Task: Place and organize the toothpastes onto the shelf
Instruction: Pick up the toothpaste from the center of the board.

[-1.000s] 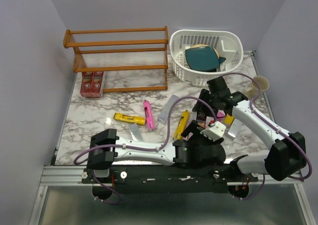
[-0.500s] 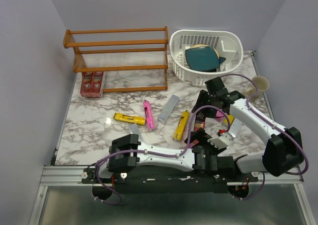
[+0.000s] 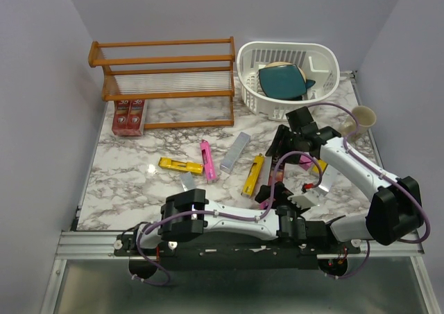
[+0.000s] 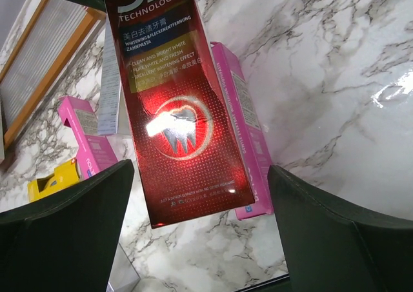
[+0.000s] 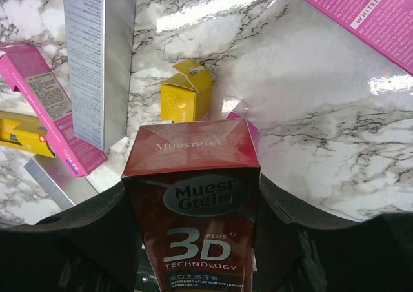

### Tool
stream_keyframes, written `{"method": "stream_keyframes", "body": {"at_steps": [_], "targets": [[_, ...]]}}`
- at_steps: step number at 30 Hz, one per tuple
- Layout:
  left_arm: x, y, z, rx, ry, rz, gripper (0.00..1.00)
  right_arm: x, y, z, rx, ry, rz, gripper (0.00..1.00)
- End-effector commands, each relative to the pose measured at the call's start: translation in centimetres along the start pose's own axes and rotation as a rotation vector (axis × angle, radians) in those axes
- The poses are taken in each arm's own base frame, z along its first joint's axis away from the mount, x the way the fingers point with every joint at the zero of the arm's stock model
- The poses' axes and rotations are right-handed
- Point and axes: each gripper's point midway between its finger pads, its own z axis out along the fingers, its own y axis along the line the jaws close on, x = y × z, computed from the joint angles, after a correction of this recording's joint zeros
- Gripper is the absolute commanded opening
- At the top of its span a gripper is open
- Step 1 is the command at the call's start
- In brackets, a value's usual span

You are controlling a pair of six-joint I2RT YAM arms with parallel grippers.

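Observation:
My right gripper [image 5: 193, 231] is shut on a red toothpaste carton [image 5: 193, 195] and holds it over the table's right half, top end up. The carton's lower end [image 4: 184, 118] hangs between the wide-open fingers [image 4: 64, 234] of my left gripper [image 4: 200, 240], which touch neither side. From above, the right gripper [image 3: 288, 144] is behind the left gripper [image 3: 277, 189]. Loose toothpastes lie mid-table: yellow [image 3: 180, 166], pink [image 3: 207, 160], silver [image 3: 235, 152], yellow [image 3: 253, 175]. Two red cartons [image 3: 129, 115] stand at the left end of the orange-brown shelf [image 3: 159, 71].
A white slotted basket [image 3: 320, 71] holding a teal item stands at the back right, with a beige cup [image 3: 364, 116] beside it. More cartons lie under the arms: a silver one [image 3: 329, 179] and a pink one [image 4: 242, 131]. The left arm lies along the near edge.
The left arm has swung right along the near edge, bringing its open gripper down around the lower end of the red carton. The right gripper has kept its grip and barely shifted.

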Motion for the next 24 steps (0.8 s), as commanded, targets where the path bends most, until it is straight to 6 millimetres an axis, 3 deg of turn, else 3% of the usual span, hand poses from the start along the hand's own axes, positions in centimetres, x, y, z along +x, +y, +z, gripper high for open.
{"method": "stream_keyframes", "body": {"at_steps": [1, 15, 24], "targets": [[-0.8, 1.1, 0.6, -0.07, -0.036, -0.058, 0.95, -0.2, 0.8, 0.0, -0.04, 0.0, 0.037, 0.18], [-0.6, 2.2, 1.3, -0.134, -0.044, -0.084, 0.75, 0.1, 1.6, -0.2, -0.095, 0.003, 0.094, 0.18], [0.5, 2.8, 1.9, -0.17, -0.022, -0.074, 0.74, 0.3, 2.3, -0.4, -0.135, 0.015, 0.119, 0.18]]}}
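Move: The near half of the red toothpaste box, still gripped by the right gripper near its far end, lies right before the left fingers: its middle is about 7 cm ahead, 1 cm left and roughly level. From the right hand it lies some 6 cm back, practically level. On the table some 10 cm below the left hand, the near pink box is about 5 cm ahead, the yellow box 7 cm ahead and 7 cm left. Ease the left gripper about 2 cm forward and 2 cm left around the near end of the red toothpaste box, turning it some 5 degrees counter-clockwise to line up with it, while narrowing the wide-open fingers by about a quarter until they sit close at both sides. Keep the right gripper's hold on the far end, drifting about 1 cm left and rolling slightly so its left side rises. ##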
